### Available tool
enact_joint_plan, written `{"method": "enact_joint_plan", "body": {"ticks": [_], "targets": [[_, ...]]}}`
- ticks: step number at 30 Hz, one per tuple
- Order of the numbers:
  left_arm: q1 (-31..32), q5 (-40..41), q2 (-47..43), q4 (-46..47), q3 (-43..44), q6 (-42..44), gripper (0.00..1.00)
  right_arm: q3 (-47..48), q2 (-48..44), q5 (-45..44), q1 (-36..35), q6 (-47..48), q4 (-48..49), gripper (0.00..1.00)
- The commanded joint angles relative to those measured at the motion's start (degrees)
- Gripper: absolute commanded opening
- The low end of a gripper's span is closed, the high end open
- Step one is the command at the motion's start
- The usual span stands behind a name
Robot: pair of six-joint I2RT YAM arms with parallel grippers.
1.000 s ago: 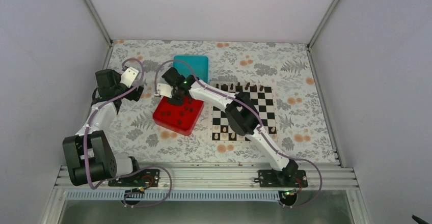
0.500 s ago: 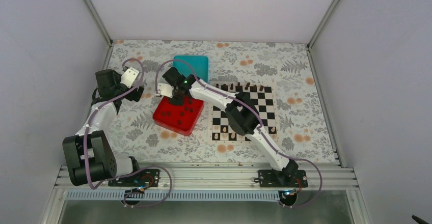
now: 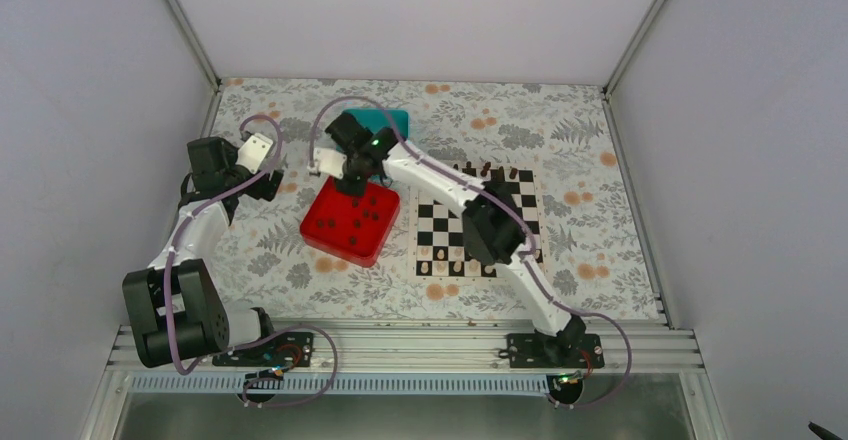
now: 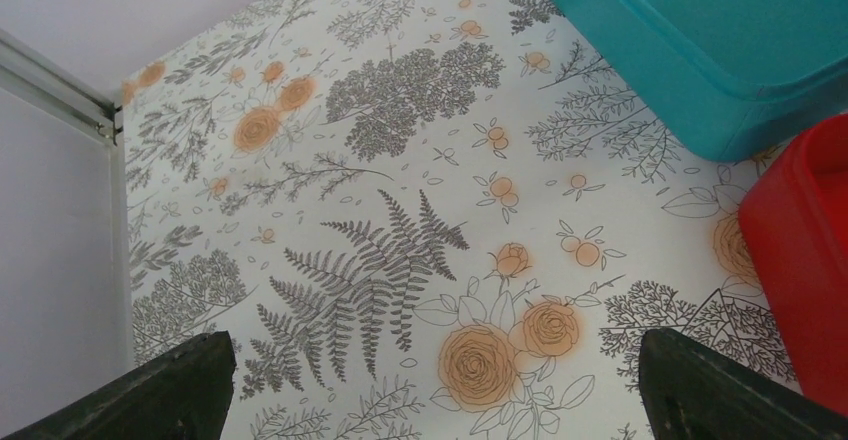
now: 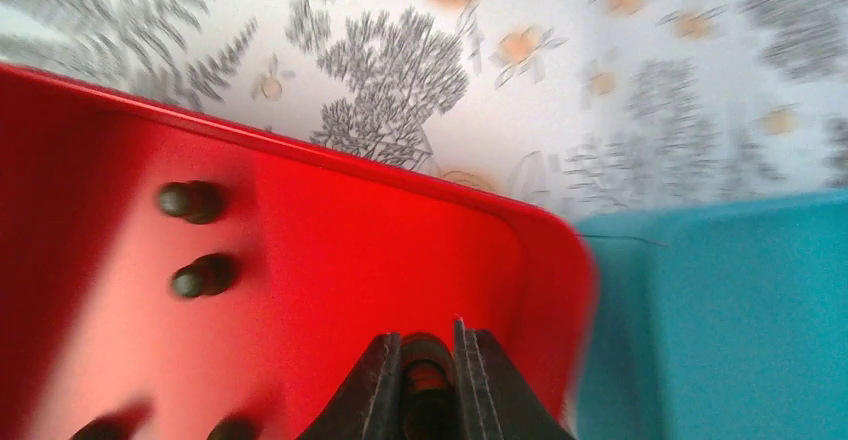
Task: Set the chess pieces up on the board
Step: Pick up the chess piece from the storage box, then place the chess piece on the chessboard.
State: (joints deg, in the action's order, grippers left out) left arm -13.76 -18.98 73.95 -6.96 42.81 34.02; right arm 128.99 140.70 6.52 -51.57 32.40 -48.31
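Note:
My right gripper (image 5: pixel 428 352) is shut on one dark chess piece (image 5: pixel 428 372), which sits between the fingertips above the far corner of the red tray (image 5: pixel 380 230). From above, that gripper (image 3: pixel 350 182) hangs over the tray's far edge. Several more dark chess pieces (image 3: pixel 362 214) lie loose in the tray, two of them close by (image 5: pixel 190 200). The chequered board (image 3: pixel 520 210) lies to the right, with a few dark pieces (image 3: pixel 470 170) along its far row. My left gripper (image 4: pixel 437 380) is open over bare cloth left of the tray, holding nothing.
A teal box (image 3: pixel 395 118) stands just beyond the red tray (image 3: pixel 345 230), its corner also in the left wrist view (image 4: pixel 700 50). Pale pieces (image 3: pixel 440 256) line the board's near row. Flowered cloth covers the table, with grey walls on three sides.
My right gripper closed on a dark piece in the tray, then rose and drew back toward the teal box. The left arm has stayed still.

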Motion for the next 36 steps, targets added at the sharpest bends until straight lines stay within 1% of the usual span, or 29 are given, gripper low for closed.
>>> {"method": "enact_joint_plan", "body": {"ticks": [1,4,7,9,13,16,19,22,26,30,36], "targets": [[-0.4,-2.0,-1.3,-1.0,1.7,-1.0,1.00,0.6,-13.6,7.5,4.2,-2.4,-4.3,0.04],[-0.5,-2.5,-1.6,-1.7,2.5,-1.7,1.00,-3.2,-19.0,9.0,8.1,-3.0,-5.1,0.04],[-0.5,-2.4,-1.9,-2.0,2.9,-2.3,1.00,-8.0,-24.7,9.7,14.2,-3.5,-5.4,0.04],[-0.5,-2.2,-2.0,-1.9,3.0,-2.7,1.00,-12.9,-28.7,10.6,19.7,-3.9,-4.6,0.04],[-0.4,-1.9,-1.8,-1.1,2.9,-4.1,1.00,-22.9,-36.5,9.5,30.5,-3.6,-1.4,0.04],[-0.4,-1.7,-1.2,0.2,2.7,-5.4,1.00,-30.8,-40.3,9.5,37.9,-2.6,1.8,0.04],[-0.5,-1.3,-0.4,1.2,2.5,-6.6,1.00,-38.4,-42.0,9.4,43.7,-1.8,4.8,0.04],[-0.4,-0.6,-0.1,2.0,2.5,-7.3,1.00,-45.8,-43.3,8.6,47.3,-1.1,9.4,0.04],[-0.5,0.6,-0.1,2.4,2.2,-7.4,1.00,-51.2,-42.8,8.4,50.6,-0.6,12.4,0.04],[-0.5,1.5,-0.3,3.4,1.6,-8.1,1.00,-52.9,-41.5,8.0,52.4,0.0,13.8,0.04],[-0.5,3.1,-0.4,4.3,1.0,-8.6,1.00,-53.0,-38.1,7.7,54.9,0.9,15.5,0.04]]}}
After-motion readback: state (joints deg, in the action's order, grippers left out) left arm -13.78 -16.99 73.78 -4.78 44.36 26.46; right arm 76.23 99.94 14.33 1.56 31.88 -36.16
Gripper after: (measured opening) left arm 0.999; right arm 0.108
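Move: The right hand already grips a dark chess piece over the far part of the red box, whose middle is about 7 cm back and 8 cm below. The empty far-right corner square lies some 43 cm right, 5 cm ahead and 7 cm below; the nearest piece in that row stands about 4 cm left of that square. From the left hand, the corner square is roughly 58 cm right and 2 cm ahead. Right hand lifts the held piece, arcs some 45 cm right towards the corner square, turning about 50 degrees clockwise. ##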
